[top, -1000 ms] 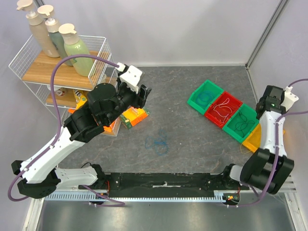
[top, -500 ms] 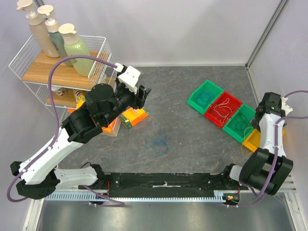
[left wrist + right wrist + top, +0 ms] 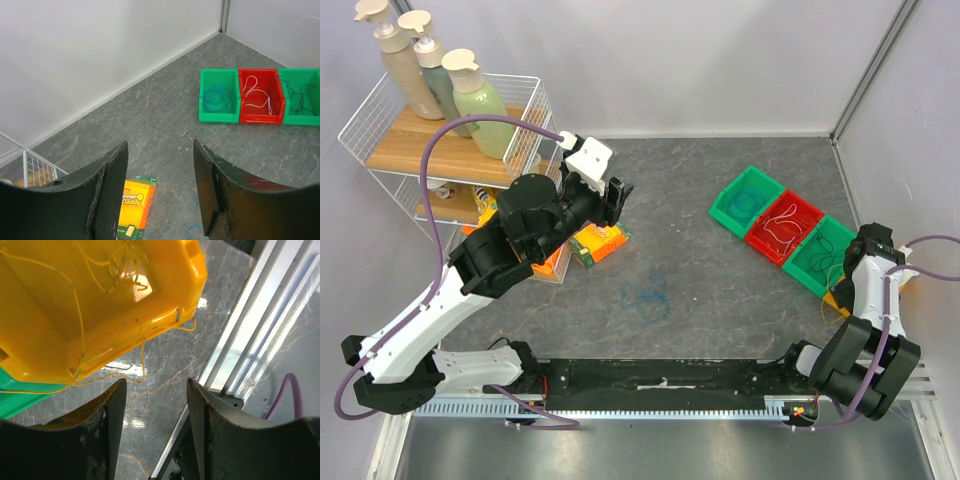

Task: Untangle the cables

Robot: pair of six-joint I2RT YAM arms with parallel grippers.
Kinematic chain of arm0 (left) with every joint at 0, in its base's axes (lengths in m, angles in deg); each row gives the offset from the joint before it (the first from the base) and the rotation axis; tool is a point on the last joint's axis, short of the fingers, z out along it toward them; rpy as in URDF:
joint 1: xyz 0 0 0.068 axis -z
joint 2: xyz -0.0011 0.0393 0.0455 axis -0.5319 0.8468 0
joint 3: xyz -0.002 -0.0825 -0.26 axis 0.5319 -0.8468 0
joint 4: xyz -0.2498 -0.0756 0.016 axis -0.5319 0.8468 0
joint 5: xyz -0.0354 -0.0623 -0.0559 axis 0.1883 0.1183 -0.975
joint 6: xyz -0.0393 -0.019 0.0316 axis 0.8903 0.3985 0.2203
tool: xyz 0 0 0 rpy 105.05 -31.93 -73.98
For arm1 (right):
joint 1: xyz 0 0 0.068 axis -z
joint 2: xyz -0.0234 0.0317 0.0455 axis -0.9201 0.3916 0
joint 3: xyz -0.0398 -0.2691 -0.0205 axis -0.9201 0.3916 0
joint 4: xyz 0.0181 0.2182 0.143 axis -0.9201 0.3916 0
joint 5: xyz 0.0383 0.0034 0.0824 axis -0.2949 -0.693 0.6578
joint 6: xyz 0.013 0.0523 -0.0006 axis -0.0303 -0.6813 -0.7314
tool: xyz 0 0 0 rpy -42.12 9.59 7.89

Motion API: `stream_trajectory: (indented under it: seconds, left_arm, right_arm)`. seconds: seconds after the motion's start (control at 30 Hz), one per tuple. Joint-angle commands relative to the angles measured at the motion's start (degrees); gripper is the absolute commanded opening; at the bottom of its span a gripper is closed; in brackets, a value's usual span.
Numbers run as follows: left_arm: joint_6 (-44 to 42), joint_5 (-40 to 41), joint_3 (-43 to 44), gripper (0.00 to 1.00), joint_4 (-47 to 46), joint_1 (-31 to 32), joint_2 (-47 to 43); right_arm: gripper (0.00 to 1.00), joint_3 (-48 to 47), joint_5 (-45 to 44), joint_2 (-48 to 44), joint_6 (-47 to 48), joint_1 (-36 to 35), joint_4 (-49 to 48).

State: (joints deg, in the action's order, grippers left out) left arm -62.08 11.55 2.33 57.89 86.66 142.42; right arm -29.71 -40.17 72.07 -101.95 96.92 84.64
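A loose blue cable (image 3: 647, 298) lies curled on the table's middle. A green bin (image 3: 748, 203) holds a blue cable (image 3: 216, 97). A red bin (image 3: 788, 226) holds a white cable (image 3: 260, 97), and a second green bin (image 3: 823, 255) a dark one. My right gripper (image 3: 155, 390) is open and empty beside the yellow bin (image 3: 75, 305). A yellow cable (image 3: 144, 357) lies in that bin and hangs over its rim. My left gripper (image 3: 160, 150) is open and empty, raised above the sponge pack.
A white wire rack (image 3: 380, 130) with pump bottles stands at the back left. A Sponge Daddy pack (image 3: 600, 240) and an orange item (image 3: 550, 262) lie by it. An aluminium rail (image 3: 250, 315) runs along the table edge beside the yellow bin.
The right arm came down towards the near edge over the yellow bin, and its gripper opened from shut. The left arm barely shifted.
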Motion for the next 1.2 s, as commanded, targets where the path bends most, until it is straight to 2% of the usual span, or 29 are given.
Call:
stream_trajectory:
  seconds: [0.0, 0.33, 0.53, 0.63, 0.73, 0.97, 1.17]
  left_arm:
    - [0.81, -0.21, -0.07, 0.61, -0.57, 0.41, 0.03]
    - [0.99, -0.39, 0.11, 0.61, -0.48, 0.41, 0.39]
    - [0.90, -0.13, 0.20, 0.61, -0.48, 0.41, 0.47]
    - [0.99, -0.22, 0.11, 0.61, -0.57, 0.41, 0.73]
    - [0.99, -0.39, 0.20, 0.61, -0.66, 0.50, 0.82]
    - [0.46, -0.22, -0.07, 0.61, -1.01, 0.32, 0.91]
    - [0.28, -0.39, 0.20, 0.61, -1.18, 0.41, 0.91]
  right_arm:
    - [0.60, 1.72, 3.84, 1.11, 0.25, 0.17, -2.56]
    - [0.55, 4.53, 4.55, 5.16, 0.61, 0.17, -8.71]
    - [0.42, 5.77, 2.89, 5.42, -0.27, 0.17, -10.39]
    - [0.27, 5.77, 2.53, 5.51, -0.36, 0.17, -10.22]
    - [0.00, 5.07, 3.05, 4.81, -0.62, 0.26, -9.34]
    - [0.00, -1.08, 3.41, 1.12, 3.94, 0.17, -8.19]
    - [0.00, -3.11, 1.49, 7.08, 8.69, 0.17, -15.30]
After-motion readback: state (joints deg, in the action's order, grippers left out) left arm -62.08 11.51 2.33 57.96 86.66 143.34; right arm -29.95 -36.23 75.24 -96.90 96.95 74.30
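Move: The yellow cable's loose loop, spilling over the near-left side of the yellow bin, lies about 5 cm below the right hand, 1 cm ahead and 1 cm to its left. From that hand the yellow bin's middle is some 6 cm ahead and 6 cm right, and the neighbouring green bin's about 13 cm ahead and 4 cm left, both some 4 cm lower. From the left hand the loop is roughly 60 cm right, 11 cm back and 40 cm down. The yellow cable's spilled loop is what the right hand goes for: the open fingers sink about 4 cm beside the yellow bin, easing slightly left, and pinch shut on the cable. Still shut, they then lift nearly 4 cm and swing some 3 cm forward and 2 cm right, towards the yellow bin. ##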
